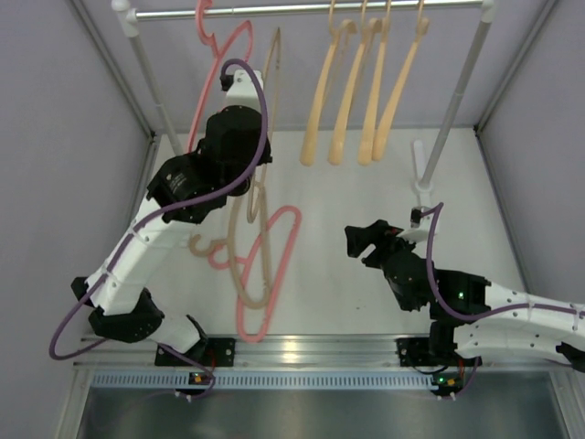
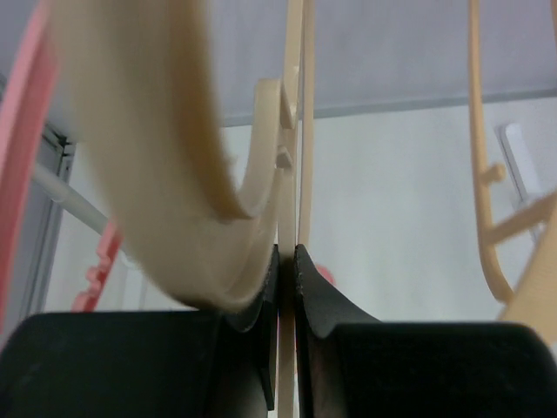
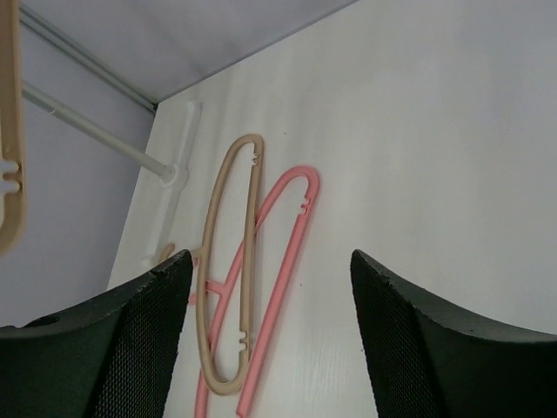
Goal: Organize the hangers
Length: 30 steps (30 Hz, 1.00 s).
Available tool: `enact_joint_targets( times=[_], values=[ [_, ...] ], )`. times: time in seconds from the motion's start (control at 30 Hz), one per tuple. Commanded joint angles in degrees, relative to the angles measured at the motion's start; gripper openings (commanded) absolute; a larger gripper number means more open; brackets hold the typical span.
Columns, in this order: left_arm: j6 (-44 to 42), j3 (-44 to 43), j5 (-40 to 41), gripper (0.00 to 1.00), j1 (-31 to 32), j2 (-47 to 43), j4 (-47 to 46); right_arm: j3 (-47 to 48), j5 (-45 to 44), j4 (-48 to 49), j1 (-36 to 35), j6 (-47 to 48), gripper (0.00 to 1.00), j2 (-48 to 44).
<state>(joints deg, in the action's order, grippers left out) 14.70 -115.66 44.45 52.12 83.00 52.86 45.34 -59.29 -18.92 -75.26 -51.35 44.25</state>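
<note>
My left gripper (image 1: 263,101) is raised near the rail and shut on a beige-tan hanger (image 1: 273,59). In the left wrist view the jaws (image 2: 287,261) pinch its thin bar (image 2: 296,131). A pink hanger (image 1: 215,64) hangs on the rail to its left. Several peach hangers (image 1: 352,91) hang to the right. A second beige hanger (image 1: 239,279) and a pink hanger (image 1: 285,247) lie overlapped on the table. They also show in the right wrist view, the beige hanger (image 3: 209,261) over the pink hanger (image 3: 291,244). My right gripper (image 1: 361,240) is open and empty, low to their right.
The grey rail (image 1: 311,9) spans the back on two white posts, left post (image 1: 151,73) and right post (image 1: 457,91). The right post's foot (image 1: 420,169) stands on the table behind my right gripper. Grey walls close in both sides.
</note>
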Motion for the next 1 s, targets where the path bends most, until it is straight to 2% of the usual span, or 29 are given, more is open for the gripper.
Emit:
enact_joint_targets(
  times=[0.0,0.43,0.6,0.97],
  values=[
    [-4.8,-6.9,-3.8,0.00,-4.1,3.0,1.8,0.8,-1.1,-1.1,-0.9,1.1,0.71,-1.2],
    [-9.3,-19.1,-26.8,0.00,-20.0,8.3,1.8,3.1,-2.0,-0.9,-0.8,5.4,0.73,-1.1],
    [-10.8,-20.4,-30.6,0.00,-22.2,9.6,0.3,3.1,-2.3,-0.9,-0.8,6.3,0.73,-1.4],
    [-11.8,-20.4,-33.5,0.00,-25.9,10.0,-5.6,2.9,-3.5,0.1,-0.8,9.3,0.74,-2.5]
  ],
)
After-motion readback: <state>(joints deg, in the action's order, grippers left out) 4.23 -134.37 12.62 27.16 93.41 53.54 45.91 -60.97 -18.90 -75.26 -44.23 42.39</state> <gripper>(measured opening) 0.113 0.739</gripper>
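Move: The left hand already holds a brown hanger, hook uppermost. Its goal, the free stretch of rail between the pink hanger and the wooden hangers, is about 22 cm ahead, 3 cm left and 12 cm above. The pink hanger's body hangs some 13 cm ahead and 9 cm left, and the nearest wooden hanger 13 cm ahead and 12 cm right, both roughly 3 cm higher. From the right hand that stretch is about 33 cm ahead, 22 cm left and 29 cm up. Forward, with some left and upward travel, the left hand carries the brown hanger towards the rail, covering about 8 cm forward and 4 cm each left and up. Most of this comes early; then it creeps forward while the wrist turns some 8 degrees clockwise. The shut fingers keep their pinch near the hook. ##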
